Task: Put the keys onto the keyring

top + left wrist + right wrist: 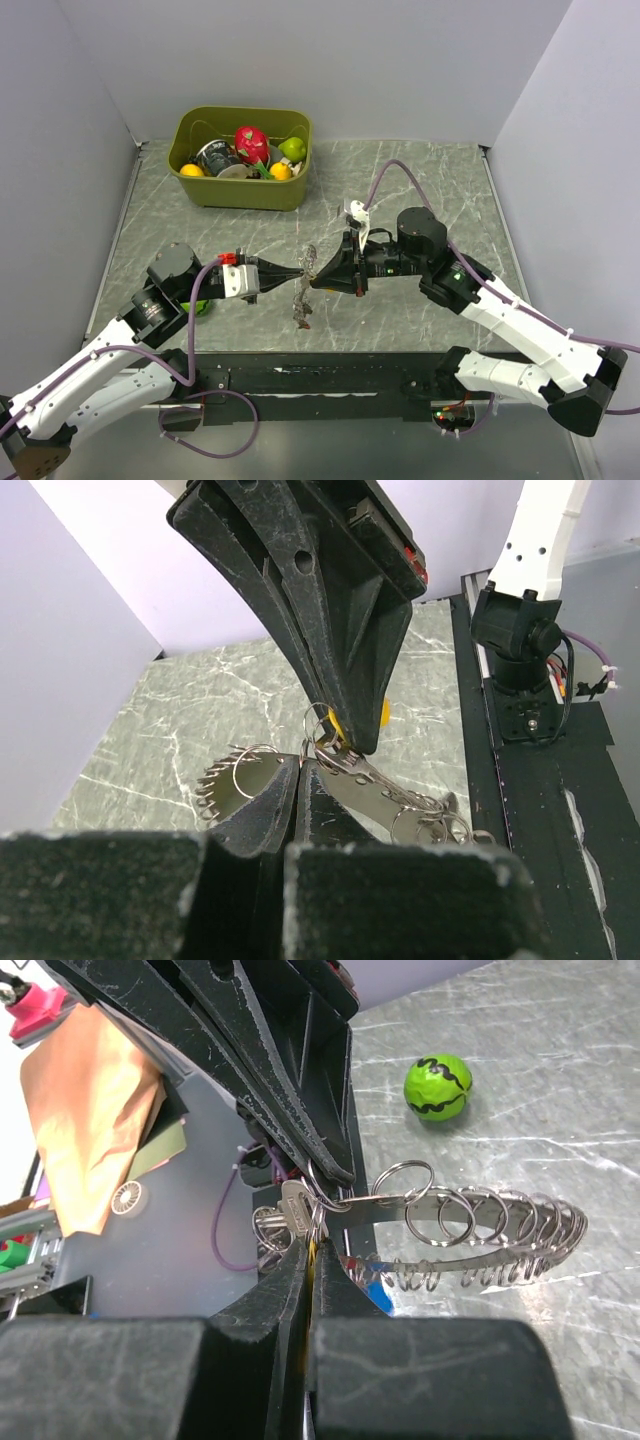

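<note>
The keyring (480,1216) (303,297) is a flat metal band strung with several small split rings, with red and blue tags low on it. It hangs in mid-air between the two grippers. My left gripper (300,766) is shut on the band (385,792). My right gripper (312,1246) is shut on a yellow-headed key. The key's silver blade (296,1212) sticks out past the tips, right against the band's end. From the left wrist, the yellow head (333,723) shows at the tip of the right fingers (340,650). In the top view, the left gripper (304,268) and right gripper (318,280) meet tip to tip.
An olive bin (238,190) with fruit and a can stands at the back left. A green ball (437,1087) lies on the marble table beside the left arm (202,306). A black rail (320,378) runs along the near edge.
</note>
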`<state>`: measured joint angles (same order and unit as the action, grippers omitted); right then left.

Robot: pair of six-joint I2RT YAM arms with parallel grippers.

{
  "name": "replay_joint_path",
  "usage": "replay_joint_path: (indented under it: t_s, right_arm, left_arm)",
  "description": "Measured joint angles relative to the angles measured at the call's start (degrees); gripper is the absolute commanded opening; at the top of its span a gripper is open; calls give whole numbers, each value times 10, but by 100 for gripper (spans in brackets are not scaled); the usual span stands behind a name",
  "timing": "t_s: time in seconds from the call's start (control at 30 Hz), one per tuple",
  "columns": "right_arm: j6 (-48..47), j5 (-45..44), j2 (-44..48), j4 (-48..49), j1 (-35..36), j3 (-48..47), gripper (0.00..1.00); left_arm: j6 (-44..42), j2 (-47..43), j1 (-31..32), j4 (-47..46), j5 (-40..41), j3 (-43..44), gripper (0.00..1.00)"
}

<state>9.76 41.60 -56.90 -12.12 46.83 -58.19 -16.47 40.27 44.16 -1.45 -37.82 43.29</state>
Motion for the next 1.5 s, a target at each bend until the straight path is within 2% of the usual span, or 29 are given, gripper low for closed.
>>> replay_joint_path:
  t_s: [0.53, 0.63, 0.67, 0.77, 0.87, 0.97, 1.07, 1.2, 1.23, 1.33, 1.43, 1.5]
  right_arm:
    - [-14, -29, 14, -27, 0, -15, 5]
    - [-17, -35, 21, -30, -1, -15, 9]
    - [-18, -38, 24, -31, -2, -15, 13]
    - [-22, -46, 35, -34, -7, -15, 16]
    - [-23, -48, 52, -39, -18, -18, 16]
    - [-26, -47, 70, -39, -24, -25, 9]
    - [-30, -43, 73, -38, -25, -33, 11]
    - [-32, -41, 70, -39, -25, -34, 27]
    - [-32, -41, 69, -39, -25, -34, 37]
    - [-32, -42, 69, -39, -26, -34, 55]
    - [-35, -41, 70, -38, -26, -34, 67]
    - [-35, -38, 70, -37, -26, -34, 71]
  left_arm:
    - [-4, 7, 6, -16, 12, 0, 1]
    - [-4, 8, 7, -20, 13, 0, 1]
    - [-4, 8, 8, -21, 13, 0, 1]
    - [-4, 8, 8, -16, 20, 0, 1]
    - [-4, 7, 5, 1, 35, 0, 1]
    - [-5, 7, 0, 16, 50, 0, 1]
    - [-5, 7, -1, 26, 53, 0, 1]
    - [-5, 7, -1, 31, 54, 0, 1]
    - [-5, 7, -1, 31, 54, 0, 1]
    - [-5, 7, -1, 31, 54, 0, 1]
    - [-5, 7, -1, 31, 49, 0, 1]
    - [-4, 7, -1, 31, 43, 0, 1]
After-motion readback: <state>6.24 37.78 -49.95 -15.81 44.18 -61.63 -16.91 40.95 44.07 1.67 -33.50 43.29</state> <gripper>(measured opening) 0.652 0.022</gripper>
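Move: The right fingers are shut on the yellow key at their tips. The keyring, whose edge the left fingers pinch, has its middle about 2 cm to this hand's left and 4 cm below, neither ahead nor back. The silver key is some 1 cm back and 1 cm left of the hand, 1 cm below. From the left hand, the keyring's middle is roughly 2 cm back, 2 cm right and 4 cm below. Rightward and up, away from the keyring, the right hand backs off about 5 cm, slowly at first and then quickly, easing its fingers apart, rolling some 10 degrees, and letting go of the yellow key. It stops there and opens the fingers wide. The left hand keeps its pinch on the keyring, shifting roughly 1.5 cm forward and down midway. ##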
